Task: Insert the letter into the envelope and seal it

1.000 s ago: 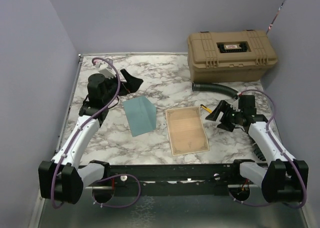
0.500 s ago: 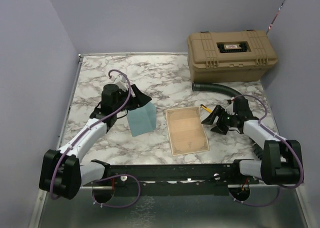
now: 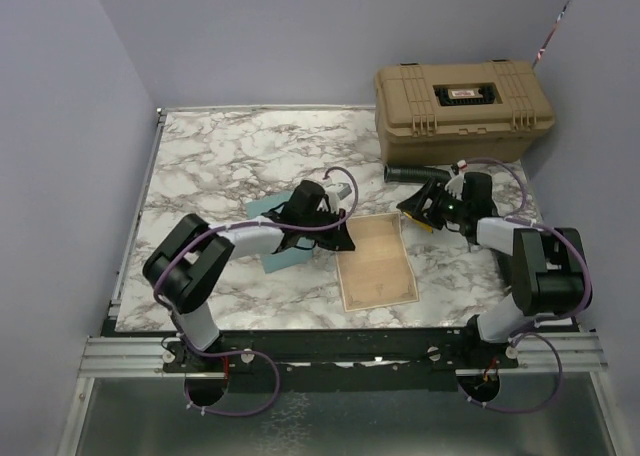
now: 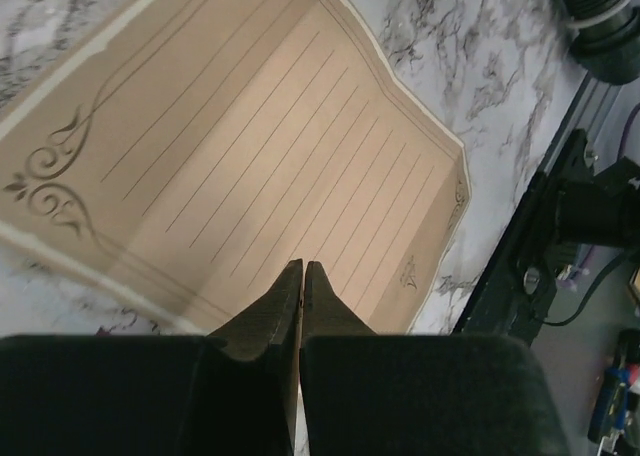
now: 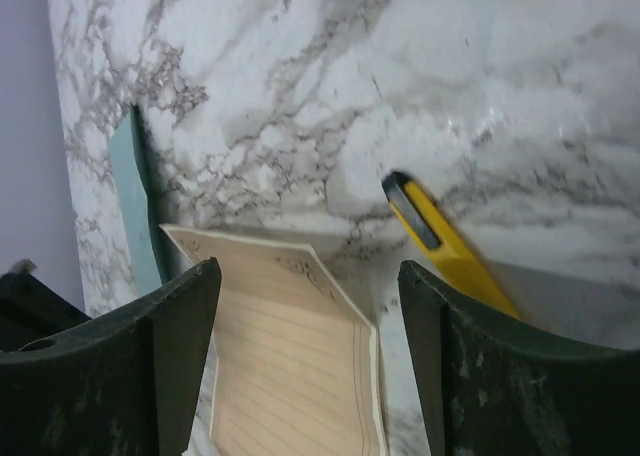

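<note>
The tan letter [image 3: 378, 266] with its ornamental border lies on the marble table, its ruled face [image 4: 250, 156] up. My left gripper [image 3: 344, 238] reaches across to its left edge. In the left wrist view the gripper [image 4: 302, 266] is shut, with nothing between the fingers. The teal envelope [image 3: 283, 260] lies left of the letter, partly under my left arm. My right gripper [image 3: 420, 208] hangs open over the letter's far right corner [image 5: 280, 366]. Nothing sits between its fingers [image 5: 190, 306].
A yellow utility knife [image 5: 440, 236] lies just right of the letter's far corner, close under my right gripper. A black ribbed hose [image 3: 405, 173] runs behind it. A tan hard case [image 3: 463, 111] stands at the back right. A sliver of envelope [image 5: 130, 206] shows past the letter.
My left arm swung right, across the envelope, to the letter's left edge and its jaws closed above the sheet. My right gripper moved in toward the letter's far right corner, staying open.
</note>
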{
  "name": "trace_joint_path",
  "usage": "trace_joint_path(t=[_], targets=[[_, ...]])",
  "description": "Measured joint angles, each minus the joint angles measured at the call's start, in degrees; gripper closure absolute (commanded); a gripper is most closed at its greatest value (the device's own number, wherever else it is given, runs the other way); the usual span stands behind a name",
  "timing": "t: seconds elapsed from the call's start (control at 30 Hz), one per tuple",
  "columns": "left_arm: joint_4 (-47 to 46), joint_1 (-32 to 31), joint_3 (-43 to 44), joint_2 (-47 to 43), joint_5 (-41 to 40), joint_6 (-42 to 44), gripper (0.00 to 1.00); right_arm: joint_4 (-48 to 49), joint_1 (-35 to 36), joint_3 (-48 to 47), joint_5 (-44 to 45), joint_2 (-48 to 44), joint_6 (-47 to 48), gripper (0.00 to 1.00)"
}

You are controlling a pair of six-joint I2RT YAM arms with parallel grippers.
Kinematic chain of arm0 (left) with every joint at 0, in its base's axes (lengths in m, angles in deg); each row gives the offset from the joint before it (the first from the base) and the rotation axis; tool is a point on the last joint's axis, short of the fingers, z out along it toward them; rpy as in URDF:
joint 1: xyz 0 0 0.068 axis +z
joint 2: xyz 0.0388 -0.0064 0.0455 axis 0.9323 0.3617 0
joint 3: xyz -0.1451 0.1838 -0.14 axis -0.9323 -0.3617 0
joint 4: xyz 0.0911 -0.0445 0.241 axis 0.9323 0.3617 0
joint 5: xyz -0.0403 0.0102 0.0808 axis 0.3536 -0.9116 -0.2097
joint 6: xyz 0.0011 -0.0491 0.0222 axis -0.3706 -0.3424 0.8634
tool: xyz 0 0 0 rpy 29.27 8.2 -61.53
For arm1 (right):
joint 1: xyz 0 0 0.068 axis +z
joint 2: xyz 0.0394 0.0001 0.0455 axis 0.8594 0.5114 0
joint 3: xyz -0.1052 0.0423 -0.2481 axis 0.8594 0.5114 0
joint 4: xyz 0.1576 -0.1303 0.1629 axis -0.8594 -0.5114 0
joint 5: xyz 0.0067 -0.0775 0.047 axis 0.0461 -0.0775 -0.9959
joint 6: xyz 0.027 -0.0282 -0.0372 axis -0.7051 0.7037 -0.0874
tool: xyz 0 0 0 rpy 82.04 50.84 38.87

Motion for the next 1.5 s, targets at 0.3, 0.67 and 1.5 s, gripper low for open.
trace_joint_path(t=[0.3, 0.67, 1.5], targets=[[2.89, -2.93, 4.57, 11.04, 0.24, 4.24, 1.00, 5.90, 3.08, -6.99, -9.84, 10.69, 4.17, 0.34], [7.02, -2.93, 6.88, 11.08, -2.40, 6.95, 1.00, 5.29, 7.58, -6.91, -13.53, 14.32, 10.51, 0.71], [11.50, 11.96, 14.01, -17.84, -4.81, 3.63, 0.01, -7.13, 7.54, -15.72, -12.52, -21.42, 7.08, 1.00]])
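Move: The letter lies half under the closed left fingers, its middle about 5 cm to their right, 5 cm back and 6 cm below. The envelope is some 15 cm to the left hand's left and 2 cm ahead, also 6 cm below. From the open right hand, the letter's middle is roughly 11 cm back, 10 cm left and 4 cm down. The yellow knife is about 3 cm back and 1 cm left, the glue stick 7 cm back and 11 cm right. Down about 6 cm goes the closed left hand, staying low over the letter's left part as if to hold it. The right swings left and slightly back round the far right corner, turning counter-clockwise, shuts on the letter's right edge, then lifts it about 24 cm, fingers tilting up. Meanwhile the left rises forward and left, opening wide. ##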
